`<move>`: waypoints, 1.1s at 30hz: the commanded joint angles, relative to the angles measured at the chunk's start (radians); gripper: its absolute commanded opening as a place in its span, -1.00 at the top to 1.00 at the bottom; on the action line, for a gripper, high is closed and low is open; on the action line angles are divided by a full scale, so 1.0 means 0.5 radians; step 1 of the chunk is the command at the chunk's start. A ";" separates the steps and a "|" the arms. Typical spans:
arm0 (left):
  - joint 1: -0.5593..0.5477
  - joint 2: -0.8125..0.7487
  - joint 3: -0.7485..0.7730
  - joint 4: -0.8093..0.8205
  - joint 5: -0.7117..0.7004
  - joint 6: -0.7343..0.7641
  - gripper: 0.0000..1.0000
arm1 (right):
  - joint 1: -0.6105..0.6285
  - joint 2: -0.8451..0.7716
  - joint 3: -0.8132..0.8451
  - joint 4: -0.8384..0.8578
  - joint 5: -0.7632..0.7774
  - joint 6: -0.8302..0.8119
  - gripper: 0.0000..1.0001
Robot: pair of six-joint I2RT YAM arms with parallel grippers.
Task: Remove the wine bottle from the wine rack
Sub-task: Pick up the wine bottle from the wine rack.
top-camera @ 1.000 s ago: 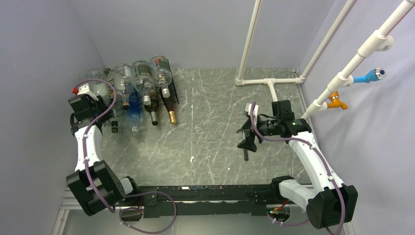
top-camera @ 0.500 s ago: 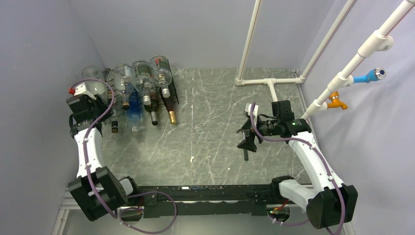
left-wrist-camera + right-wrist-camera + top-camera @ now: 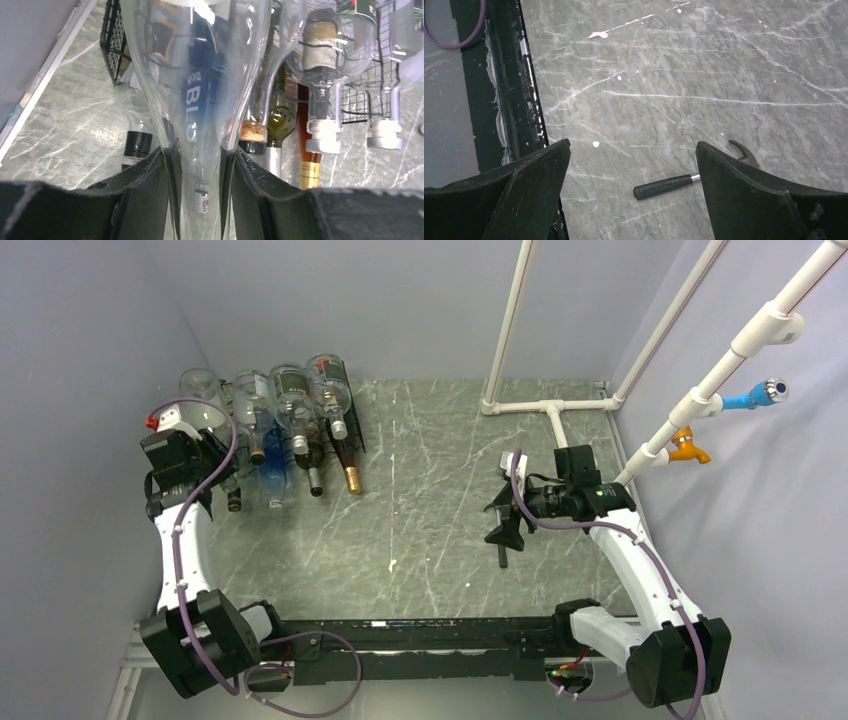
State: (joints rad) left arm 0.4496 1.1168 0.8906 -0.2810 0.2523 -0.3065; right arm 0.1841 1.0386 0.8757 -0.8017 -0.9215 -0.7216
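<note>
A clear glass wine bottle lies neck-first towards me at the left end of the black wire wine rack. My left gripper is shut on its neck, one black finger pressed on each side. Seen from above, that bottle is the leftmost one and the left gripper sits at the rack's front left corner. My right gripper hangs open over the table's right half, far from the rack, with nothing between its fingers.
Several other bottles fill the rack, among them a blue one and a gold-capped one. A black-handled tool lies on the table under the right gripper. White pipes stand at the back right. The wall runs close along the left.
The left wrist has shifted slightly at the rack with the clear bottle in its grip, and the bottle's base now shows a little farther back. The right arm has not moved.
</note>
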 commanded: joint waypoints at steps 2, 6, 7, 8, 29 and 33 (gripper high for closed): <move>-0.040 -0.189 0.287 0.438 0.132 -0.039 1.00 | 0.010 -0.040 0.000 0.069 -0.022 -0.008 -0.99; -0.086 -0.196 0.330 0.409 0.166 -0.085 1.00 | 0.012 -0.039 0.000 0.069 -0.022 -0.006 -0.99; -0.100 -0.196 0.342 0.407 0.179 -0.097 1.00 | 0.014 -0.040 0.000 0.070 -0.022 -0.005 -0.99; -0.114 -0.196 0.349 0.403 0.187 -0.111 1.00 | 0.013 -0.040 0.000 0.072 -0.022 -0.005 -0.99; -0.526 -0.191 0.380 0.482 0.141 -0.304 1.00 | 0.026 -0.049 -0.003 0.079 -0.015 -0.002 -0.99; -0.615 -0.176 0.378 0.528 0.129 -0.350 1.00 | 0.028 -0.047 -0.005 0.079 -0.013 -0.002 -0.99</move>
State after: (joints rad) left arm 0.1753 1.0775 0.9672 -0.3187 0.2985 -0.4614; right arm 0.1921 1.0321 0.8738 -0.7986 -0.9207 -0.7216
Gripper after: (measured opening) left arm 0.462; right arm 0.994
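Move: The left hand already holds the wine bottle by its neck, clear of the rack. The nearer white-capped bottle on the upper tier, which it heads for, lies about 15 cm right, 10 cm ahead and 6 cm lower. The corked bottle lies on the way, some 6 cm right and 9 cm ahead; the farther white-capped bottle is roughly 25 cm right and 12 cm ahead, both also 6 cm lower. From the right hand, the nearer white-capped bottle is about 52 cm left, 35 cm ahead and slightly lower. Keep the left gripper closed on the bottle's neck and carry it about 11 cm to the right, climbing some 4 cm over the first half and then staying level, over the corked bottle towards the nearer white-capped one. Meanwhile turn the wrist about 15 degrees clockwise and tip the fingers up slightly. ##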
